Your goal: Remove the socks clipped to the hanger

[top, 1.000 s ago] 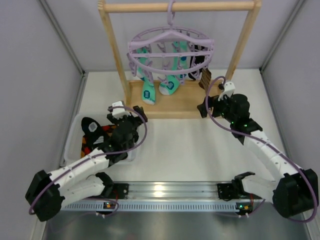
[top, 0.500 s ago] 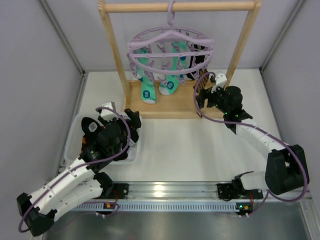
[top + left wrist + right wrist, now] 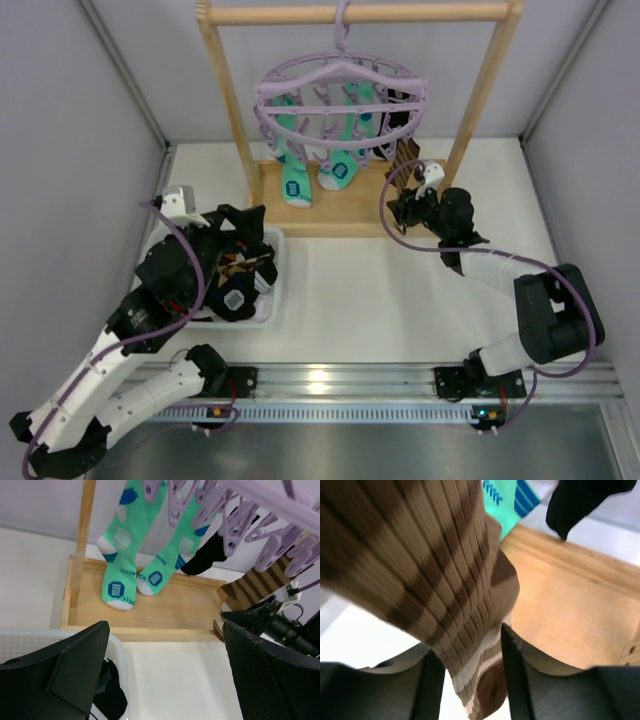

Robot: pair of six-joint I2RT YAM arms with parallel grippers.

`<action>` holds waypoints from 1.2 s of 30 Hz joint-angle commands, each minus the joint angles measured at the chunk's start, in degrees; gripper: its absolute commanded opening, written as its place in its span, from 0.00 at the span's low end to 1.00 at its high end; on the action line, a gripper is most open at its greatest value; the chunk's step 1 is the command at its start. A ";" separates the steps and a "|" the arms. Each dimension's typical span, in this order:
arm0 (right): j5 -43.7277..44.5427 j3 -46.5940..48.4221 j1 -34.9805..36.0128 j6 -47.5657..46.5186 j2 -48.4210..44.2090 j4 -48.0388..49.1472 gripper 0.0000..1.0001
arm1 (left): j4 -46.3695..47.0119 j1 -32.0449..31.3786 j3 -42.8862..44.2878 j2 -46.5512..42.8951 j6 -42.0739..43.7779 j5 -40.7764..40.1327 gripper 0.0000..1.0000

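Observation:
The lavender hanger (image 3: 340, 95) hangs by its hook from the wooden rack's top bar. Two mint-teal socks (image 3: 297, 185) (image 3: 120, 575), a black sock (image 3: 207, 560) and a brown striped sock (image 3: 405, 155) (image 3: 435, 580) dangle from its pegs. My right gripper (image 3: 398, 203) (image 3: 470, 650) reaches under the hanger's right side. Its jaws are closing around the brown sock's lower end. My left gripper (image 3: 255, 245) (image 3: 165, 630) hovers open over the bin's right edge, nothing between its fingers.
A white bin (image 3: 268, 305) (image 3: 117, 647) at the left holds dropped socks, one black. The wooden rack (image 3: 225, 110) stands on a wooden base (image 3: 340, 210) at the back. Grey walls close in both sides.
My right gripper moved left and down to the brown sock and began closing its jaws onto it. The left arm swung back and left, lifting over the bin with jaws still open.

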 commanded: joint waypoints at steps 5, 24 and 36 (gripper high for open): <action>2.11 -3.48 2.21 2.04 -0.58 11.58 0.15 | -4.98 -0.15 11.66 0.66 6.45 -0.64 0.98; 32.42 -3.84 35.16 -8.85 -11.66 4.64 0.00 | -14.20 -1.37 44.98 30.18 5.30 11.51 0.98; 43.15 10.39 51.16 -14.74 3.35 -3.17 0.00 | -16.67 -16.05 50.61 37.31 10.83 -8.62 0.98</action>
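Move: The brown striped sock hangs on the right side of the hanger. From the right gripper its middle is about 8 cm up, a centimetre back and a centimetre left, its lower part between the half-closed fingers. The black sock's middle is some 8 cm ahead, 3 left and 15 up; the nearer green sock is 6 ahead, 11 left and 12 up. From the left gripper the brown sock lies about 14 cm ahead, 26 right and 9 below; the hanger's ring is 13 ahead, 15 right and 8 above. Shut the right gripper on the lower end of the brown sock and, keeping the pinch, drag it about 20 cm left and 15 cm back, tipping the fingers up slightly. Meanwhile raise the wide-open left gripper about 15 cm, swing it some 14 cm right towards the sock's clipped top while turning it clockwise, then sink about 5 cm. ##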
